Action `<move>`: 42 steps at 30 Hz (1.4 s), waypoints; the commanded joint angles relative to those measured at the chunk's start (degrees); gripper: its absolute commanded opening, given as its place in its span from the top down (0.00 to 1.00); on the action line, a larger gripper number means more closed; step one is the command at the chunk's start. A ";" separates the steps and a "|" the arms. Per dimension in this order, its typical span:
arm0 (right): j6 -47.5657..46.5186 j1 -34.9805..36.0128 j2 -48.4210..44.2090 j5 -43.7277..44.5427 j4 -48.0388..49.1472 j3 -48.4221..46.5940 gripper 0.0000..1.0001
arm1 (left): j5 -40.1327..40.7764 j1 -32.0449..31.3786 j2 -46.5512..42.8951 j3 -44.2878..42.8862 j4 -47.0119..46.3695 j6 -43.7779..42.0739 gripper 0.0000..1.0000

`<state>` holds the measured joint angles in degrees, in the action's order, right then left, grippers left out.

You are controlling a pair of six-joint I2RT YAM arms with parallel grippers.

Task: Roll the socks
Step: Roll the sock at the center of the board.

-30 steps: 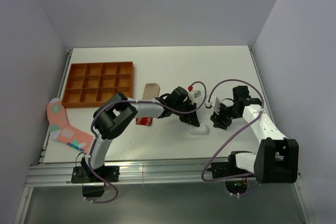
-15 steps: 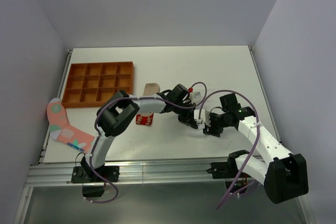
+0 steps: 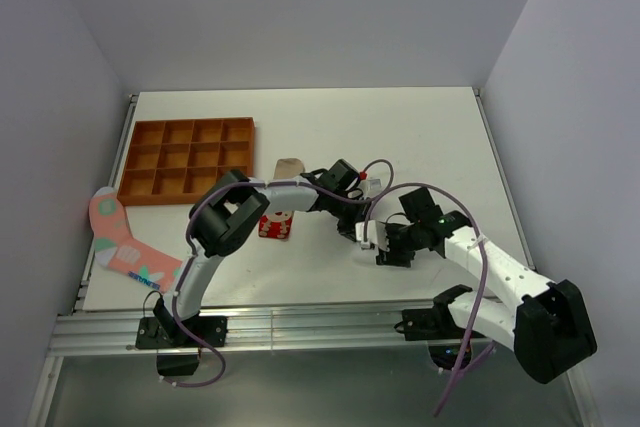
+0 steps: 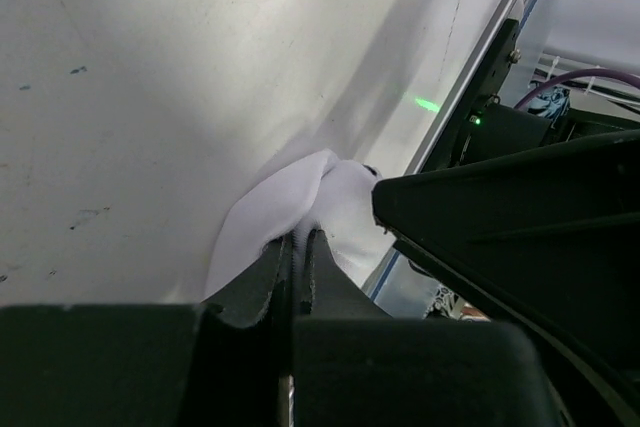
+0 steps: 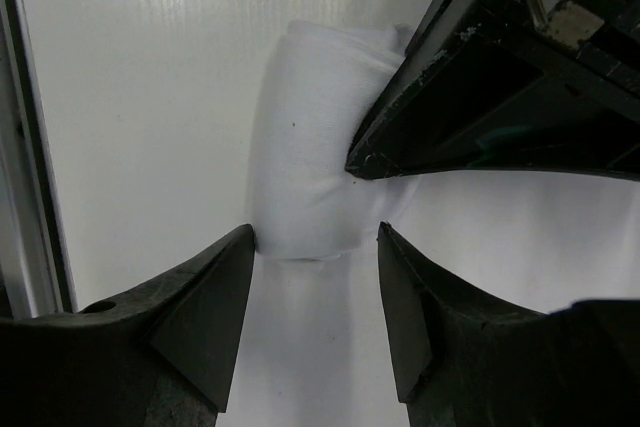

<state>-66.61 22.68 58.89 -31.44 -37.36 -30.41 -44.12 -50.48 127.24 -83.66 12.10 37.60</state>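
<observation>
The white sock [image 5: 310,167] lies as a short roll on the table, and shows only as a small white patch [image 3: 362,234] from above. My left gripper [image 4: 298,237] is shut on a pinched fold of its fabric [image 4: 300,192]; its black body [image 5: 480,97] crosses the roll's far right side. My right gripper [image 5: 315,247] is open, with its fingertips on either side of the roll's near end and the left one touching a corner. A red sock with white spots [image 3: 275,225] is bunched by the left arm. A beige sock [image 3: 289,167] lies behind it.
An orange compartment tray [image 3: 187,159] stands at the back left. A pink patterned sock [image 3: 125,244] hangs over the table's left edge. Both arms meet just right of the table's middle, close to the front rail [image 3: 300,322], with cables looping above them.
My right gripper has swung left up to the white roll. The left gripper has kept the white sock in about the same place, still shut on it.
</observation>
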 commanded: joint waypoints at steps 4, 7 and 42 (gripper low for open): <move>1.39 3.07 2.27 3.58 4.76 1.06 0.42 | 7.21 -0.15 6.18 1.84 12.25 -3.50 1.00; 1.31 3.95 3.42 4.28 5.02 1.23 0.42 | 7.03 -0.06 6.70 1.04 13.13 -3.68 0.99; 10.98 6.50 22.40 9.12 3.71 -8.43 0.82 | 23.62 -0.50 -9.38 17.65 -18.43 28.40 0.61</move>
<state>-55.92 28.75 78.11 -26.17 -37.21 -39.09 -30.65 -50.50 119.02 -67.79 -5.61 64.38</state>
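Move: The white sock, already rolled into a short bundle, lies about 5 cm to the right hand's left, level with it fore and aft and some 3 cm below. The left fingers are shut on its far part, so its middle is about 2 cm back, 1 cm to the right and 1 cm below that hand. A red-and-beige sock lies some 20 cm to the left of the bundle and 13 cm farther out. Down about 2.5 cm, then slightly left, the right hand straddles the near end of the white roll and closes its fingers partway, pinching it while the wrist tilts. The left hand keeps its grip almost in place until the pinch is made, then opens, turning some 25 degrees counter-clockwise and drawing about 2 cm forward. ##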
